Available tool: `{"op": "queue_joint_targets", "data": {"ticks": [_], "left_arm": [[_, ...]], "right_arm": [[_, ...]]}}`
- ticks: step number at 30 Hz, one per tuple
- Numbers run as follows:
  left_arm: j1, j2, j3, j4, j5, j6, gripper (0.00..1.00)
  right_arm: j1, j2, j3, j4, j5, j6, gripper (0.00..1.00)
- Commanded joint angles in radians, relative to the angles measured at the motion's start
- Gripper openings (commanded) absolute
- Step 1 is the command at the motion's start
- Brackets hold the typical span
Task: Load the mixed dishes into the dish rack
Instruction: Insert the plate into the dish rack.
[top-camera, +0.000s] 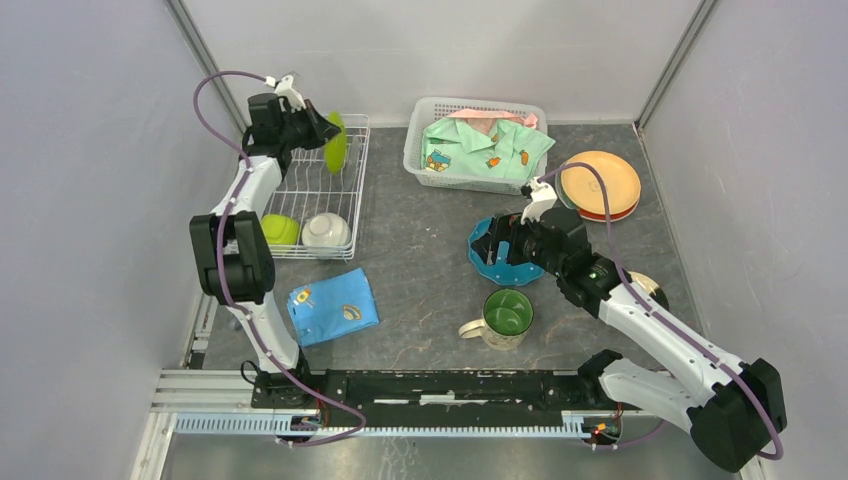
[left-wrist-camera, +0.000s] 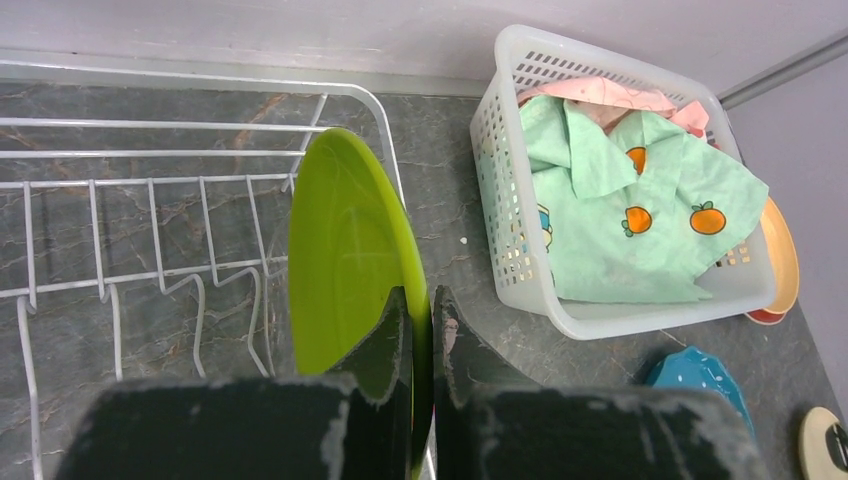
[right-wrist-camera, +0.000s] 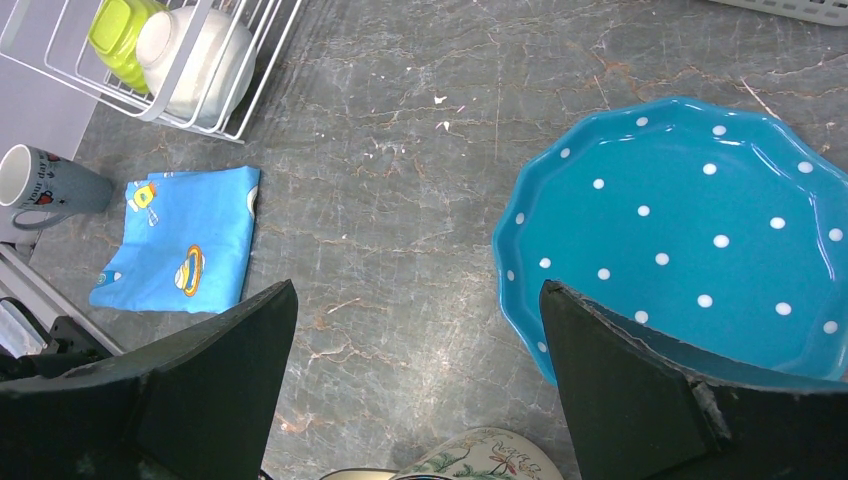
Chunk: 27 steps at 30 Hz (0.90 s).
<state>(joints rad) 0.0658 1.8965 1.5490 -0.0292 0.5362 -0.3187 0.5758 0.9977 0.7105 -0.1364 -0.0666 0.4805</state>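
Observation:
My left gripper (top-camera: 322, 130) (left-wrist-camera: 420, 300) is shut on the rim of a lime-green plate (top-camera: 336, 142) (left-wrist-camera: 340, 260), holding it on edge over the far end of the white wire dish rack (top-camera: 360, 190) (left-wrist-camera: 150, 180). A white bowl (top-camera: 326, 231) (right-wrist-camera: 200, 60) and a lime-green cup (top-camera: 280, 230) lie at the rack's near end. My right gripper (top-camera: 492, 243) (right-wrist-camera: 418, 300) hangs open above the left edge of the blue dotted plate (top-camera: 520, 272) (right-wrist-camera: 690, 220), holding nothing. A green-lined mug (top-camera: 505, 318) stands just in front. Stacked orange and red plates (top-camera: 600, 183) lie at the back right.
A white latticed basket (top-camera: 420, 160) (left-wrist-camera: 500, 180) of green clothing stands at the back centre. The folded blue cloth (top-camera: 333, 305) (right-wrist-camera: 180, 240) lies in front of the rack. A grey mug (right-wrist-camera: 45, 185) stands left of the cloth. A cream plate (top-camera: 645, 285) peeks from under my right arm.

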Motion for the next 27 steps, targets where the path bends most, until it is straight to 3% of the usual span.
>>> {"op": "queue_joint_targets", "data": {"ticks": [1,9,17,22,27], "left_arm": [[-0.015,-0.037,-0.008,-0.020,-0.030,0.005,0.04],[-0.047,0.016,-0.002,-0.103,-0.134,0.135,0.15],[-0.054,0.077,-0.002,-0.116,-0.154,0.155,0.30],[-0.055,0.078,0.003,-0.126,-0.175,0.152,0.33],[-0.055,0.047,0.022,-0.141,-0.181,0.144,0.51]], "right_arm": [[-0.001,-0.025,0.020,0.035,0.017,-0.019,0.98],[-0.002,-0.029,0.011,0.041,0.019,-0.027,0.98],[-0.001,-0.024,0.008,0.033,0.021,-0.056,0.98],[-0.002,-0.051,-0.013,0.019,0.078,-0.064,0.98],[-0.001,-0.081,-0.035,-0.001,0.154,-0.056,0.98]]}}
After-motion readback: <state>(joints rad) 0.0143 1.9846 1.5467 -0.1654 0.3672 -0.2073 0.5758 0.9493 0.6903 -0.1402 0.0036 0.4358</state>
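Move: The green plate is already gripped by its rim and upright; its slot near the dish rack's right side lies about 14 cm below the left hand, 1 cm ahead. The clear glass dish stands some 4 cm to the right of that slot. Roughly 15 cm back and 17 cm below the hand sit the white bowl, 3 cm left, and the green bowl, 13 cm left. From the right hand the slot is about 27 cm ahead, 31 cm left and 10 cm down. The green plate goes down on edge into its slot beside the glass dish: the left hand sinks almost straight, about 8 cm, tipping its fingers some 10 degrees further down and rolling its left side up nearly as much. After the first couple of centimetres the fingers start to open, ending nearly half open on either side of the rim. ##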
